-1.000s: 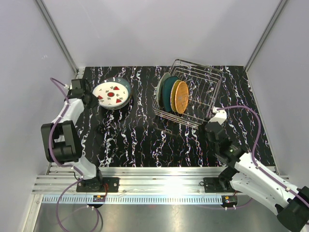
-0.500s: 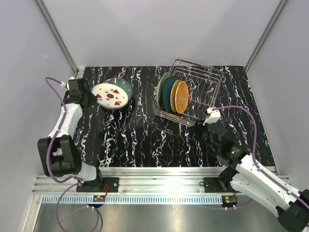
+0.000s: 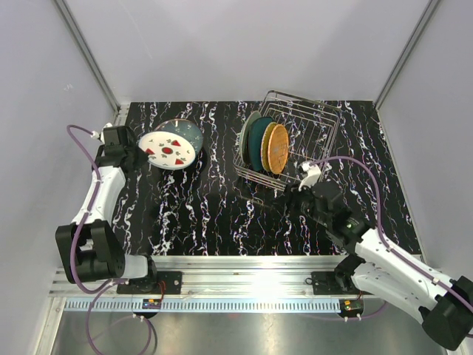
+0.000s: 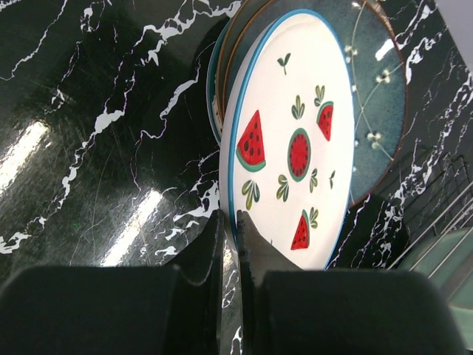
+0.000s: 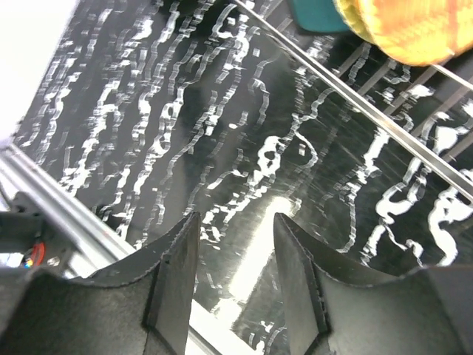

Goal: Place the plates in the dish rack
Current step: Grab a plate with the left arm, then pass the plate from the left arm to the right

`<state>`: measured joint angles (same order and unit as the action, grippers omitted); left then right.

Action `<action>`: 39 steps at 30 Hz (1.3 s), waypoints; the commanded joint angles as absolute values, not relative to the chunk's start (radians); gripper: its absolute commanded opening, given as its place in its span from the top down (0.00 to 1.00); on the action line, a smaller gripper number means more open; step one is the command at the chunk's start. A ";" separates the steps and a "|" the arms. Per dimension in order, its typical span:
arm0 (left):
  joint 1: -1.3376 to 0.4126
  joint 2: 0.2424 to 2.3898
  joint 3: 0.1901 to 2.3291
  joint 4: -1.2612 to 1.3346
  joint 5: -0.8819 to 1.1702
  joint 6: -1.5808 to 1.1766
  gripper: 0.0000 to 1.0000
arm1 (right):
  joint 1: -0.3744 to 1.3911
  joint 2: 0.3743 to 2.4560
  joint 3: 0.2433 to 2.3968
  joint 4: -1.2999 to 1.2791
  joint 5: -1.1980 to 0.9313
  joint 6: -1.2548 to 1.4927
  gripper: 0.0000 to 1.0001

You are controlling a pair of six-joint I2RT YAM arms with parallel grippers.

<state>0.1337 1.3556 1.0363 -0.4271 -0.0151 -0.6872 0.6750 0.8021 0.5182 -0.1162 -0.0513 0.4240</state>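
Observation:
My left gripper (image 3: pixel 137 152) (image 4: pixel 230 222) is shut on the near rim of a white plate with red fruit motifs (image 3: pixel 168 150) (image 4: pixel 295 140). That plate is tilted up off a dark grey-green plate with a brown rim (image 3: pixel 189 132) (image 4: pixel 380 89) at the back left. The wire dish rack (image 3: pixel 307 140) stands at the back centre-right. In its left end a pale green plate (image 3: pixel 247 133), a dark teal plate (image 3: pixel 259 144) and an orange-tan plate (image 3: pixel 278 149) stand upright. My right gripper (image 3: pixel 287 197) (image 5: pixel 236 229) is open and holds nothing, low over the table just in front of the rack.
The rack's front wire (image 5: pixel 355 81) and the orange-tan plate's lower edge (image 5: pixel 414 26) lie close ahead of my right fingers. The table is black marble-patterned (image 3: pixel 222 214), with a metal rail (image 3: pixel 236 270) along its near edge and grey walls around it.
My right gripper has opened and swung left along the front of the rack. My left arm has raised the white plate's near rim off the plate beneath.

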 commanded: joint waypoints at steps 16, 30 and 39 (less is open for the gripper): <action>0.126 1.304 1.043 -0.351 0.026 -0.689 1.00 | 0.940 1.286 0.865 0.262 -0.072 0.460 0.29; 0.143 1.382 1.071 -0.371 0.074 -0.660 1.00 | 0.953 1.653 1.236 0.121 0.245 0.860 0.21; 0.161 1.408 1.063 -0.356 0.109 -0.658 1.00 | 0.966 1.917 1.466 0.014 0.284 0.911 0.20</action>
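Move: The right hand's goal is the watermelon plate: its middle lies roughly 35 cm to the left, 16 cm ahead and slightly lower. The plate stack under it is about 33 cm left, 19 cm ahead, 7 cm lower. The dish rack's middle is some 18 cm ahead and 3 cm right. From the left hand, the plate's middle is about 8 cm right, 3 cm ahead, slightly lower; the stack some 11 cm right, 5 cm ahead, 7 cm below. The left hand keeps its pinch on the plate's near-left rim, lifts it about 1.5 cm, then lowers it nearly 4 cm. Meanwhile the right hand, untouching, sweeps some 24 cm left and then also forward about 11 cm towards the plate's free side, arching up 6 cm and sinking back, while the fingers open wider and end tipped about 10 degrees further down. ##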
